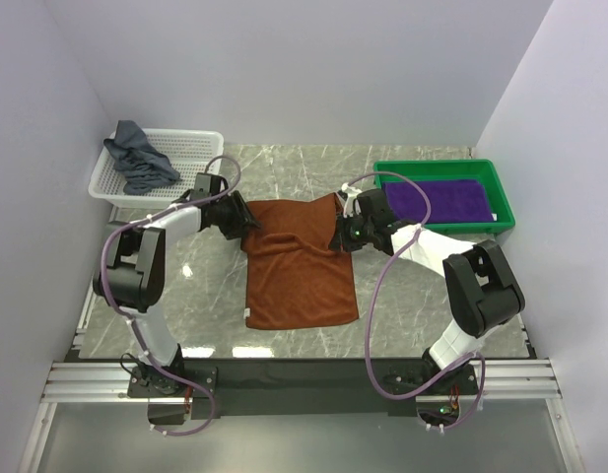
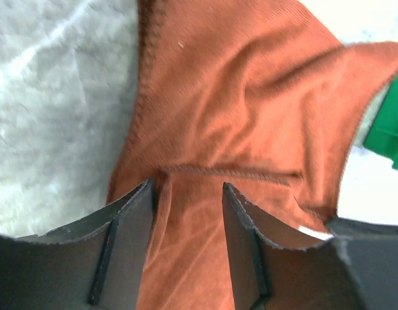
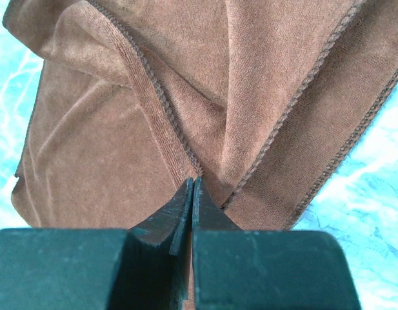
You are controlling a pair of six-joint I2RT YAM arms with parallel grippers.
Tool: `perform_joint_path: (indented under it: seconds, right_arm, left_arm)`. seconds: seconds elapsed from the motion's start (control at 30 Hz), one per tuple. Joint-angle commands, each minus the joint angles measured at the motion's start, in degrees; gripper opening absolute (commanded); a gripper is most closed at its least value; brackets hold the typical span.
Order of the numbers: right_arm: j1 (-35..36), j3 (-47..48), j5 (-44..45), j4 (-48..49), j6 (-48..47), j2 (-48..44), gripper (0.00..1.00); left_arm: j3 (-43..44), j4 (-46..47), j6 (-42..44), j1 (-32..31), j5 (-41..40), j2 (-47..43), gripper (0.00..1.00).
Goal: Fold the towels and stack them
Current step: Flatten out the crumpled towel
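Note:
A rust-brown towel (image 1: 299,266) lies spread on the marble table, its far edge rumpled and lifted at both corners. My left gripper (image 1: 246,223) is at its far left corner. In the left wrist view the gripper (image 2: 188,194) is open, with the cloth (image 2: 250,97) lying between and beneath the fingers (image 2: 131,245). My right gripper (image 1: 341,236) is at the far right corner. In the right wrist view it (image 3: 193,184) is shut on a hemmed fold of the towel (image 3: 121,142). A purple towel (image 1: 437,200) lies flat in the green tray. A grey-blue towel (image 1: 136,158) is bunched in the white basket.
The white mesh basket (image 1: 190,158) stands at the far left. The green tray (image 1: 496,192) stands at the far right, and its corner shows in the left wrist view (image 2: 386,129). Walls close in the table on three sides.

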Motion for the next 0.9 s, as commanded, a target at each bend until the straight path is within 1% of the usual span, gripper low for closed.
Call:
perform_joint_path:
  seconds: [0.0,0.1,0.2,0.23,0.3,0.33,0.4,0.47,0.53,0.57,0.7,0.87]
  right_arm:
    - [-0.4,-0.1,-0.6,2.5,0.4,-1.0,0.00]
    - [-0.5,0.0,-0.8,2.5,0.3,-0.9,0.00]
    - [-0.4,-0.1,-0.9,2.7,0.3,-0.8,0.00]
    - [-0.5,0.0,-0.9,2.7,0.4,-0.7,0.00]
    - [-0.5,0.0,-1.2,2.8,0.4,-0.5,0.00]
    - [-0.4,0.0,-1.2,2.9,0.4,-0.5,0.00]
    - [-0.5,0.2,-1.3,3.0,0.4,-0.5,0.00]
    - [-0.4,0.2,-1.2,2.9,0.5,-0.3,0.00]
    - [-0.5,0.1,-1.3,3.1,0.4,-0.4,0.00]
    - [-0.5,0.1,-1.3,3.1,0.4,-0.5,0.00]
    - [-0.5,0.9,-1.1,2.5,0.4,-0.7,0.00]
    - [-0.9,4.3,1.0,0.5,-0.5,-1.4,0.00]
  left_arm:
    - [3.1,-2.3,-0.2,0.0,-2.4,2.6,0.52]
    - [4.4,-3.5,-0.3,0.0,-2.4,4.8,0.50]
    - [4.7,-3.5,-0.3,0.0,-2.4,5.9,0.45]
    - [4.8,-3.5,-0.3,0.0,-2.5,6.0,0.42]
    - [5.3,-4.0,-0.2,0.0,-2.8,6.3,0.38]
    - [5.5,-4.2,0.0,0.0,-3.0,6.3,0.34]
    - [6.0,-4.7,0.4,0.0,-3.5,6.5,0.31]
    - [6.3,-5.2,0.9,0.0,-3.9,6.3,0.22]
    - [6.4,-5.7,1.2,0.0,-3.9,6.3,0.17]
    - [6.5,-5.7,1.2,0.0,-3.9,6.3,0.15]
    - [6.5,-6.3,1.7,0.0,-3.6,5.6,0.01]
    - [10.3,-8.3,4.6,0.0,-5.4,2.1,0.01]
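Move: The left hand hovers half open over the orange towel's left edge: the end of the folded-over hem lies about 1 cm ahead, 1 cm left and 3 cm below. The towel's far left corner is about 7 cm ahead and 1 cm left of the hand; the white basket is roughly 16 cm ahead and 21 cm left. From the right hand, already shut on the fold at its own fingertips, that left hem end lies some 20 cm left and 3 cm ahead. The left fingertips come down onto the hem end at the towel's left edge and pinch it, sinking about 2 cm and easing some 1 cm forward and 1 cm left. The hand then stays nearly still, tilting barely 5 degrees, while its fingers close from half open to shut. The right hand stays put and keeps its pinch on the right side of the fold. ##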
